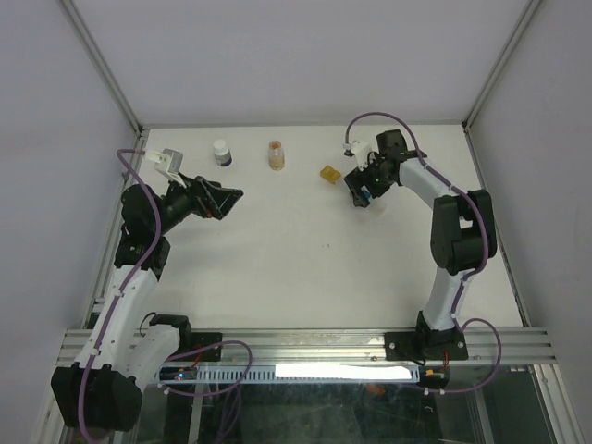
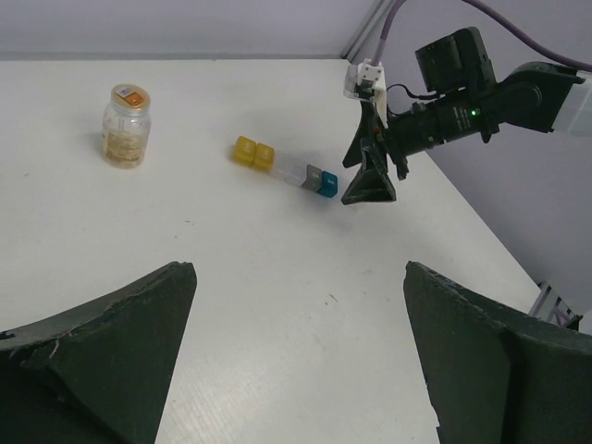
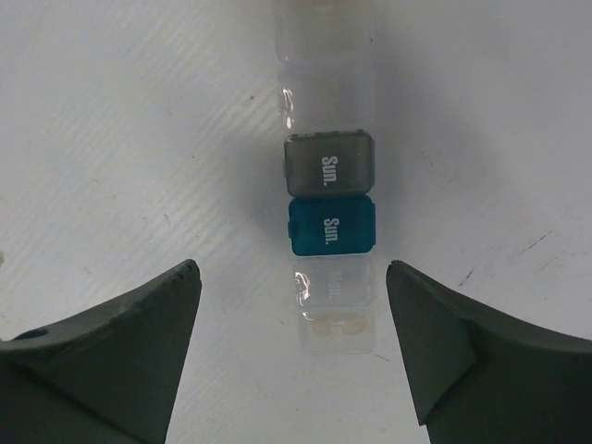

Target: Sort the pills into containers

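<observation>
The containers form a short strip (image 2: pixel 291 170) at the back right of the table, with yellow cubes (image 1: pixel 329 173) at one end, then clear, grey (image 3: pixel 328 163), blue (image 3: pixel 331 225) and clear cubes. Two pale tan spots show inside the last clear cube (image 3: pixel 335 328). My right gripper (image 3: pixel 291 268) hangs open just above that clear end, a finger on each side and touching nothing. The pills are an orange-tan mass in a small clear vial (image 2: pixel 123 139), upright at the back middle (image 1: pixel 277 154). My left gripper (image 2: pixel 298 268) is open and empty, above the table at the left (image 1: pixel 227 197).
A small dark bottle with a white cap (image 1: pixel 222 152) stands left of the vial. White walls close in the back and both sides. The table's right edge (image 2: pixel 499 245) runs close behind the right arm. A metal rail (image 1: pixel 305 344) crosses the near edge.
</observation>
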`<state>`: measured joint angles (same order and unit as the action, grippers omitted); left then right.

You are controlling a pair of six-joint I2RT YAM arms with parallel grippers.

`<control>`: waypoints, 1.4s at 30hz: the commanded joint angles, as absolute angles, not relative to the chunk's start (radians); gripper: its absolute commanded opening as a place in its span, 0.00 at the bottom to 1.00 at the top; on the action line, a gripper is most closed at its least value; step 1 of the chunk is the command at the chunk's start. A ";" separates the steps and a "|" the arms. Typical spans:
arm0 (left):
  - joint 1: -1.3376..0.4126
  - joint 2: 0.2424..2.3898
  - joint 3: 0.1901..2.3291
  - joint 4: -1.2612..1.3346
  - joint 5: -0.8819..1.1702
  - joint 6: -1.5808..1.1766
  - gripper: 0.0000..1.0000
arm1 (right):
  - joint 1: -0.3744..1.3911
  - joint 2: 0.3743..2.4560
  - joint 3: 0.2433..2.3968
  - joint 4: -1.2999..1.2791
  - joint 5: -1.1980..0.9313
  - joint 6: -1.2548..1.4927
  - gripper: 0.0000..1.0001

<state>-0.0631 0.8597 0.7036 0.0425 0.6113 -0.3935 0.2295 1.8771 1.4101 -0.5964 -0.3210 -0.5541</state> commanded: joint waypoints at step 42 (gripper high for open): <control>-0.144 0.792 0.509 0.532 0.871 -0.495 0.95 | 0.389 1.557 1.025 -0.646 -0.480 -0.938 0.34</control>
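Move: Beneath the right hand is the pill organizer's clear Mon. compartment, neither ahead nor back, about 3 cm to its right and 4 cm below. The teal Sun. lid adjoins it, 1 cm ahead and 1 cm right of the hand; the yellow end lies some 8 cm ahead and 8 cm left, and the pill jar about 14 cm ahead and 24 cm left. From the left hand, the Mon. compartment is roughly 14 cm ahead, 30 cm right and 24 cm below. Lower the right gripper about 4 cm while easing it right and steepening the fingers, closing them from wide open to pinch the organizer across its clear Mon. compartment. Keep that grip and draw it back about 9 cm and somewhat left, rising slightly and turning some 15 degrees counter-clockwise. Late on, bring the open left gripper a few centimetres back and right, turning it clockwise. ##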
